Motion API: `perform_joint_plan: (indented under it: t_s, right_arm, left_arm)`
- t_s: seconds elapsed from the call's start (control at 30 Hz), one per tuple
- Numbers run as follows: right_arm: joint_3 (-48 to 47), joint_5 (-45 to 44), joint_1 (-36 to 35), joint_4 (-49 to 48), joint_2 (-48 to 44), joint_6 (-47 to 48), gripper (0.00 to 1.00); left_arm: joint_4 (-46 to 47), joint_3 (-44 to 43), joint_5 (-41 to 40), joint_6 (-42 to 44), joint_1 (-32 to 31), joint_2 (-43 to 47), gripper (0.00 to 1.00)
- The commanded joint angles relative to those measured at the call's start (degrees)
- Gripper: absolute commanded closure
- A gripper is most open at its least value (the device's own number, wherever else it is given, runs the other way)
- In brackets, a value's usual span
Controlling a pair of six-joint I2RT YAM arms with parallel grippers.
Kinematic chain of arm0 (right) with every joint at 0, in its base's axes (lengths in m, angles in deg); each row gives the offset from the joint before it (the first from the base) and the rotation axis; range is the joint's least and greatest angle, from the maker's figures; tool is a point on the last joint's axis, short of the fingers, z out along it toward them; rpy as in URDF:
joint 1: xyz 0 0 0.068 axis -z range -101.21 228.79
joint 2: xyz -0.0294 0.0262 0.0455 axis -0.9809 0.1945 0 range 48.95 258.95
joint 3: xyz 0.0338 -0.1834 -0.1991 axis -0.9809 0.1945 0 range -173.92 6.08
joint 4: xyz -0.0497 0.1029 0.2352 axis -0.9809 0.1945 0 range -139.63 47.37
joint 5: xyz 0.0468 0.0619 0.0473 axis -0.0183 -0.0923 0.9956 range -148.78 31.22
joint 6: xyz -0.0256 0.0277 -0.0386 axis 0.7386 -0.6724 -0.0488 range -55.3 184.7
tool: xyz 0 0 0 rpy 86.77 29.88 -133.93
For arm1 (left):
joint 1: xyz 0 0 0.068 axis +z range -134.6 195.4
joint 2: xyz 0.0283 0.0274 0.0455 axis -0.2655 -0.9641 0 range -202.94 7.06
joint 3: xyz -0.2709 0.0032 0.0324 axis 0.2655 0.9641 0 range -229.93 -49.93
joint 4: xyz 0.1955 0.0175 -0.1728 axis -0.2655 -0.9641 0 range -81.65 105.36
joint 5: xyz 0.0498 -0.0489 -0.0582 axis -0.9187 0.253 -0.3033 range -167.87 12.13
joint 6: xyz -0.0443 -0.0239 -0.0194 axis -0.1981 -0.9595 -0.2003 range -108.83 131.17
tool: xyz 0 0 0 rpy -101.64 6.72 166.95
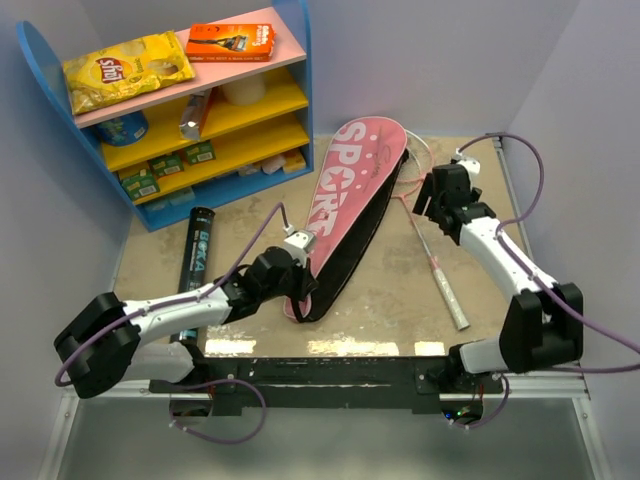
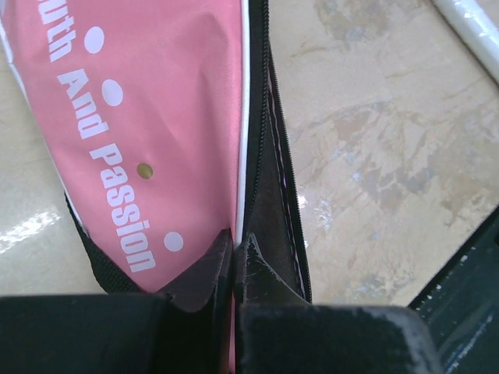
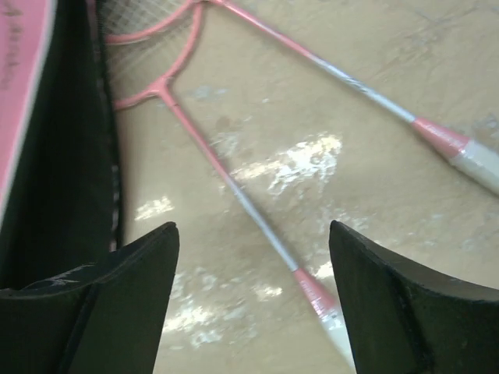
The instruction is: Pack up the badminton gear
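Observation:
The pink "SPORT" racket cover lies slanted across the middle of the table, its black-edged side turned up. My left gripper is shut on the cover's edge near its narrow end; in the left wrist view the fingertips pinch the white piping between the pink cover and its black lining. My right gripper hangs open above the table right of the cover, with a racket's pale shaft below the gap. A second racket lies beyond it. The black tube lies at the left.
A blue shelf unit stands at the back left, with a yellow chip bag and an orange box on top. One racket handle points toward the near right. Grey walls close the table in on three sides.

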Motion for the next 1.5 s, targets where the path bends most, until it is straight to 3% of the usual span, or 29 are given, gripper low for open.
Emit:
perform_joint_plan:
  t_s: [0.0, 0.2, 0.53, 0.87, 1.0, 1.33, 1.43, 1.47]
  right_arm:
    - [-4.59, -0.66, 5.16, -2.24, 7.81, 8.63, 0.18]
    - [-6.89, 7.17, 10.79, -9.09, 15.99, 12.41, 0.18]
    - [-9.35, 11.40, 15.71, -20.00, 27.15, 24.18, 0.20]
    - [-23.83, 13.16, 16.59, -10.60, 34.89, 35.09, 0.20]
    - [-28.24, 18.95, 16.94, -4.98, 39.89, 36.58, 0.19]
    - [-24.38, 25.73, 17.21, -5.06, 44.47, 35.18, 0.21]
    - [-24.12, 25.99, 17.30, -4.44, 44.65, 35.18, 0.25]
    - [-24.38, 25.38, 17.38, -3.92, 44.91, 35.00, 0.31]
  left_arm:
    - [10.61, 0.72, 7.46, -1.49, 0.40, 0.25, 1.00]
    - [16.66, 3.70, 12.82, -3.86, 0.84, 1.48, 1.00]
    - [23.18, 6.43, 16.87, -6.15, 1.02, 1.57, 1.00]
    - [20.98, 5.12, 15.99, -3.08, 1.98, 4.20, 1.00]
    - [21.25, 5.64, 16.43, -2.90, 2.34, 4.99, 1.00]
    - [20.46, 6.61, 16.34, -2.63, 2.42, 6.84, 1.00]
    - [20.46, 6.78, 16.43, -2.55, 2.51, 7.01, 1.00]
    - [20.54, 6.79, 16.25, -2.55, 2.51, 7.28, 1.00]
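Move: From the right hand, open and empty, the outer racket's shaft lies about 14 cm ahead, 8 cm to the right and 15 cm below. The inner racket's throat is some 13 cm ahead and 5 cm left of that hand, equally low; the middle of the pink bag is about 6 cm ahead and 20 cm left. From the left hand, shut on the bag's near end, the outer racket's shaft is roughly 28 cm ahead and 40 cm right. The left fingers keep their pinch on the bag's near edge, drawing it some 4 cm back and right, then lifting it about 4 cm while the wrist rolls its left side down. The right hand, fingers still wide, sweeps about 14 cm forward and as far down, also right, over the outer racket's shaft, its wrist turning counter-clockwise and tipping down; touching the shaft can't be seen. ##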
